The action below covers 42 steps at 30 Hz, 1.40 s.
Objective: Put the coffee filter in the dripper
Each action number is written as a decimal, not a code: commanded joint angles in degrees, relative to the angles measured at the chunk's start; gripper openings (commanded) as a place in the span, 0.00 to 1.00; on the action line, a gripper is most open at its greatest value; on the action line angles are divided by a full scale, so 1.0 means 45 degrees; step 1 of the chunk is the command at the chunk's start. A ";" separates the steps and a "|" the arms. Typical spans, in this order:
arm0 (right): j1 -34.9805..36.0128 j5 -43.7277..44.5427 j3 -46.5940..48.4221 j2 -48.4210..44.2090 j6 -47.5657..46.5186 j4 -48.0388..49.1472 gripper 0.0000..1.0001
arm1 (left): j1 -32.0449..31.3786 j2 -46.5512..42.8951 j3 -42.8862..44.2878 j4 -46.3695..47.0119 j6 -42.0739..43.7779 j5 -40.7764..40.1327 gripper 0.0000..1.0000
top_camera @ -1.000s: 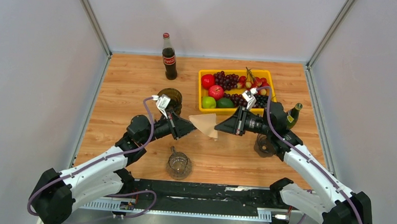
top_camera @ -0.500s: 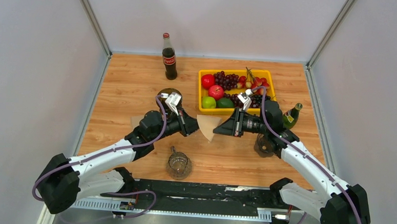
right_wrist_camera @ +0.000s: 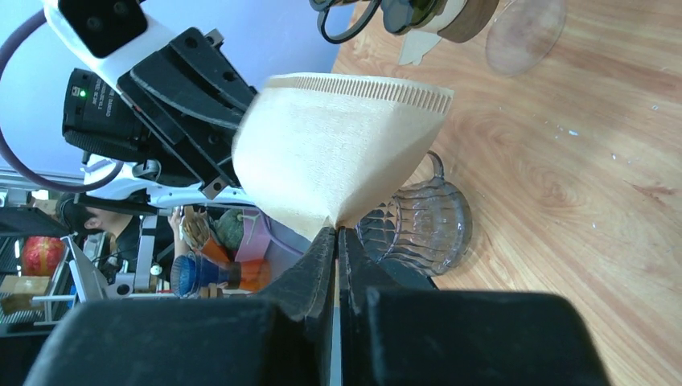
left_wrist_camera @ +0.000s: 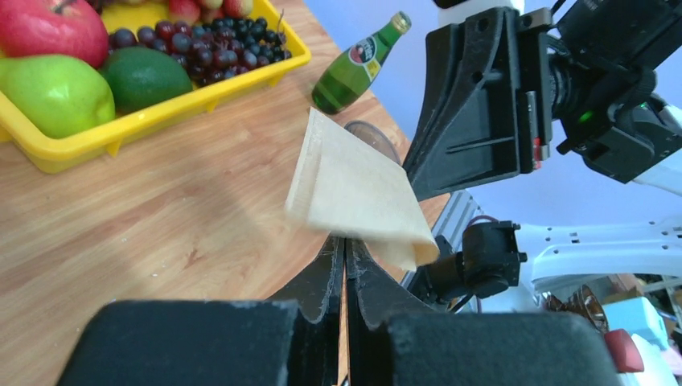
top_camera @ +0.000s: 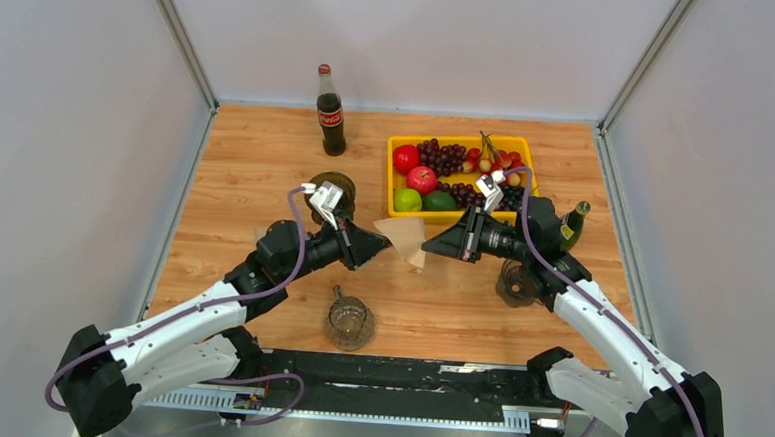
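Note:
A tan paper coffee filter hangs in the air over the middle of the table, between my two grippers. My left gripper comes in from the left and is shut inside the filter's mouth; in the left wrist view the filter covers the closed fingertips. From the right, my right gripper is shut on the filter's pointed bottom seam. The filter's mouth bulges partly open. The dripper, clear ribbed glass with a handle, stands on the table nearer the front, below and left of the filter.
A yellow tray of fruit sits at the back right. A cola bottle stands at the back. A brown glass vessel is behind my left wrist. A green bottle and a dark glass piece are by my right arm.
My left arm moved a little, staying at the filter. The filter sits at about the same height and looks more spread open. My right arm has barely moved.

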 commanded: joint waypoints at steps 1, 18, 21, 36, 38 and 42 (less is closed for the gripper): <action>-0.0136 0.0229 0.0321 -0.0404 0.0335 0.0437 0.05 | -0.0058 -0.1036 -0.0075 -0.1134 0.0711 -0.0699 0.06; -0.0142 -0.0141 0.0534 -0.0327 0.0517 0.0438 0.05 | -0.0059 -0.2056 -0.0248 -0.1533 0.1208 -0.0090 0.42; -0.0144 -0.0102 0.0536 -0.0365 0.0515 0.0442 0.05 | -0.0058 -0.2586 -0.0424 -0.1434 0.1074 -0.0320 0.49; 0.1669 0.9831 0.1561 0.0958 -0.3380 -0.6806 0.72 | -0.0061 -0.2831 -0.0310 -0.2876 0.1093 -0.0888 1.00; 0.2501 1.1601 0.1691 0.1669 -0.3258 -0.7415 0.75 | -0.0061 -0.3072 -0.0445 -0.3206 0.1086 -0.1085 1.00; 0.4162 1.2678 0.1778 0.3500 -0.3426 -0.7774 0.78 | -0.0061 -0.3786 -0.0746 -0.3901 0.1079 -0.1522 1.00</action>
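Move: The coffee filter hangs in the air between the hands, pinched at its pointed end by the right gripper; its middle lies about 4 cm left of and 1 cm ahead of that hand, and about 4 cm right and 1 cm ahead of the left. The dripper on its glass stands about 10 cm ahead of the left hand, 10 cm left and 10 cm lower, the glass mug 11 cm back, 6 cm left and 19 cm below. The filter is let go by the right gripper, which first holds still, then opens about three quarters and drops some 13 cm towards the table, easing about 5 cm right while its fingers tip down some 40 degrees. Beside the filter's edge, the left gripper bobs up and down slightly, draws about 4 cm left and a little back, and spreads its fingers from nearly shut to fully open. ##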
